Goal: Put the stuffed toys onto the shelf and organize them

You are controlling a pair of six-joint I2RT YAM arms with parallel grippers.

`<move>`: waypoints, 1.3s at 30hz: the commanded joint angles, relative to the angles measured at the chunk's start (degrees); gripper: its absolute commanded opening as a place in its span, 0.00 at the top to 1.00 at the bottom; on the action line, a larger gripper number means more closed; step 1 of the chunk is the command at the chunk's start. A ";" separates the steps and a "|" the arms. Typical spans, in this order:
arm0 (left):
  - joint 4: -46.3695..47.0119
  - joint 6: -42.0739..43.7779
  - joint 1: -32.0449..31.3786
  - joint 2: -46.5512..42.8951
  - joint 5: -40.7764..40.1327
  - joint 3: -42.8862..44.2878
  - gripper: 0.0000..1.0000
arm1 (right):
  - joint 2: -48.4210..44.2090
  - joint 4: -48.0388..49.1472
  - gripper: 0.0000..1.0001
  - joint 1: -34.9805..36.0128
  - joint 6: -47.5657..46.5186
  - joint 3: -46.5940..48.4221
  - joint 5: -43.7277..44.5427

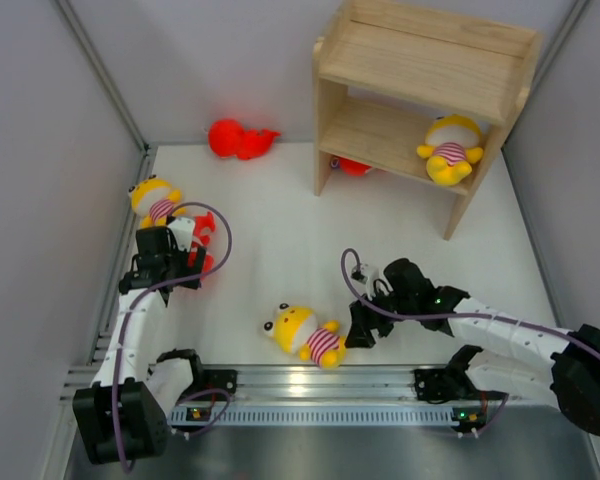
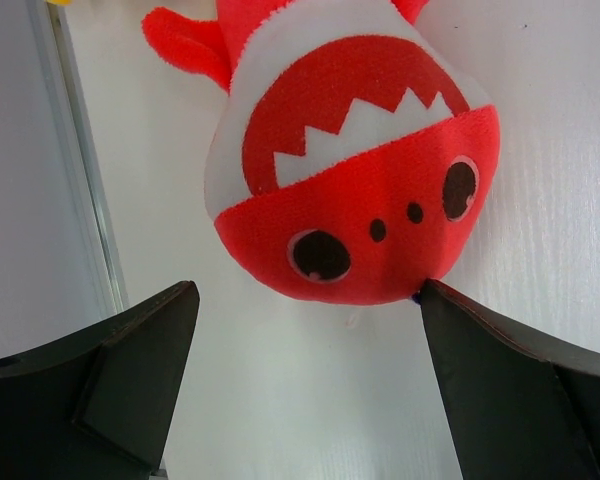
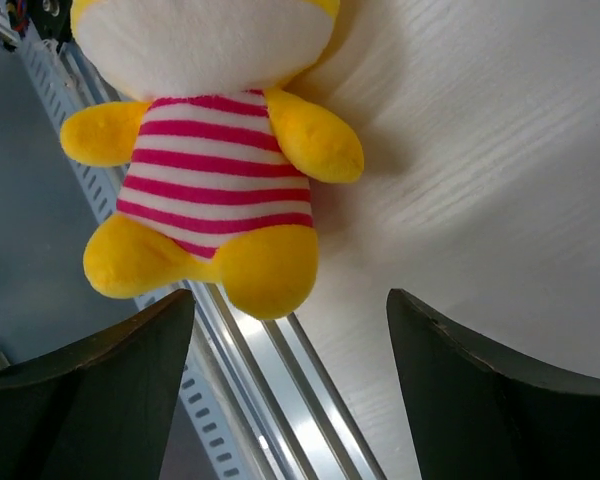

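Note:
The wooden shelf stands at the back right, with one yellow striped toy on its lower board and a red shark on the table beneath it. My left gripper is open over the snout of a red shark lying mouth-up. Its right fingertip touches the shark's cheek. My right gripper is open just short of the feet of a yellow striped toy lying at the table's front edge. In the top view another yellow toy lies beside the left gripper.
A further red shark lies against the back wall. The grey side wall stands close to the left arm. A metal rail runs along the front edge, right under the front yellow toy and the right gripper.

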 commanded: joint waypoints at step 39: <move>-1.53 0.47 -0.04 -1.08 -4.92 4.60 0.01 | 4.20 14.78 1.00 -11.17 5.48 38.09 47.61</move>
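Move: Just off the right hand's fingertips lies the near yellow striped toy, its middle about 10 cm left, level fore-and-aft and some 3 cm lower, feet towards the open fingers. From the right hand, the shelf's middle board is roughly 32 cm ahead, 6 cm right and 14 cm up; the yellow toy already on that board is about 30 cm ahead, 16 cm right and 20 cm up. The near toy is about 15 cm back, 26 cm right and 7 cm below the left hand. Easing about 3 cm left and slightly down onto the near yellow toy's foot, the right hand shuts its fingers on it, then lifts and carries the toy up some 27 cm and forward about 22 cm towards the left half of the shelf, bearing right at the end. Its wrist meanwhile swings clockwise from pointing left and down to forward and nearly level. ##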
